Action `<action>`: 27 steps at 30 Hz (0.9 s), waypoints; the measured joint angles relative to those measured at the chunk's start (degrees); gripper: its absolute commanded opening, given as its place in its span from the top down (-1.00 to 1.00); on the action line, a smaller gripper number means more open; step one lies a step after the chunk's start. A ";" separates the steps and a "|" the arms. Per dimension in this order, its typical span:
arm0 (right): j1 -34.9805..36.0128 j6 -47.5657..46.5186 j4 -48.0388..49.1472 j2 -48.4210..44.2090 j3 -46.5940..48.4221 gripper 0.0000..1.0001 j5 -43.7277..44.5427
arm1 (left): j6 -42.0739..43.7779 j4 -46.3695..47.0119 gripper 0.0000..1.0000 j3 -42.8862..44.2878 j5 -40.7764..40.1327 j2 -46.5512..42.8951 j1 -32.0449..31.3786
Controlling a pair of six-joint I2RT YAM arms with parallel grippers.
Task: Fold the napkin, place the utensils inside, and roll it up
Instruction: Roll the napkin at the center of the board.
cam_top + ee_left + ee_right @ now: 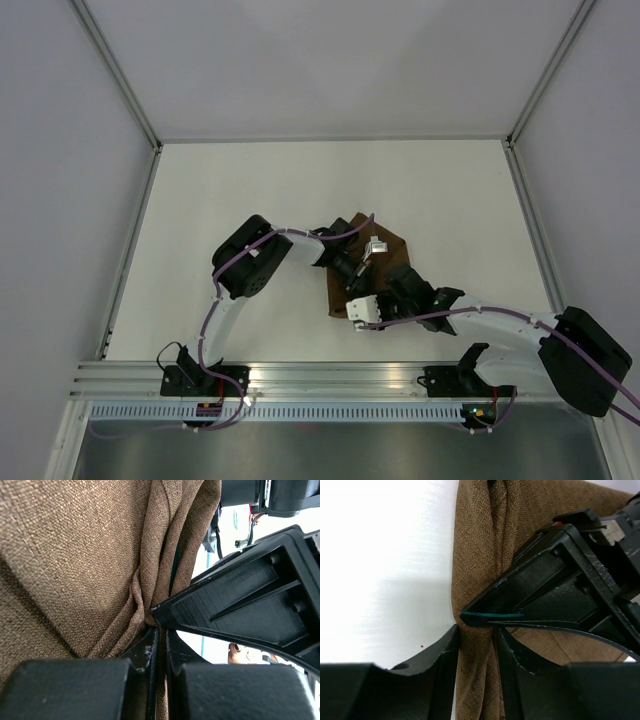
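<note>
The brown napkin (393,250) lies bunched into lengthwise folds at the table's middle, with both grippers meeting on it. My left gripper (161,630) is shut on a thin pinched fold of the napkin (75,555); it comes in from the left (362,266). My right gripper (476,630) is open, its two fingers straddling a thick bunched ridge of the napkin (480,540), with a sliver of white table showing beside the left finger. It reaches in from the right (380,285). The two grippers' tips nearly touch. The utensils are hidden.
The white table (250,190) is ringed by light walls with metal corner posts. An aluminium rail (330,378) carrying both arm bases runs along the near edge. The right arm's elbow (585,360) sits at the right edge.
</note>
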 measured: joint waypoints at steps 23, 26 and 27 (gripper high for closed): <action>-4.31 -0.72 -16.57 14.95 14.95 0.66 -8.41 | 0.07 -6.36 0.14 -2.21 -6.82 -6.16 0.87; -5.95 -1.46 -19.45 17.33 17.51 0.67 -10.86 | 0.02 -6.58 0.09 -2.71 -9.66 -7.82 1.22; -6.56 -1.90 -20.74 18.29 18.58 0.67 -11.72 | -0.04 -6.49 0.08 -3.02 -10.84 -8.66 1.49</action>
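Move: The napkin's near rolled fold lies right between the right hand's parted fingertips, about 1 cm below the hand point and dead centre both ways. The left hand already pinches the same fold at its own hand point. From the right hand, the left fingertips are some 3 cm to the left at the same depth; the napkin's far corner lies roughly 18 cm ahead and 8 cm left, and the fold's left end about 12 cm left and 4 cm back. The right fingers close on the napkin's near fold and pinch it while sinking about 1 cm almost in place, the wrist tipping some 20 degrees so that the back of the hand swings forward over the tips. The left hand first drags slightly left with its fingers still shut, then opens them to nearly half and eases left, up and forward, under 2 cm each way, giving up its grip. ##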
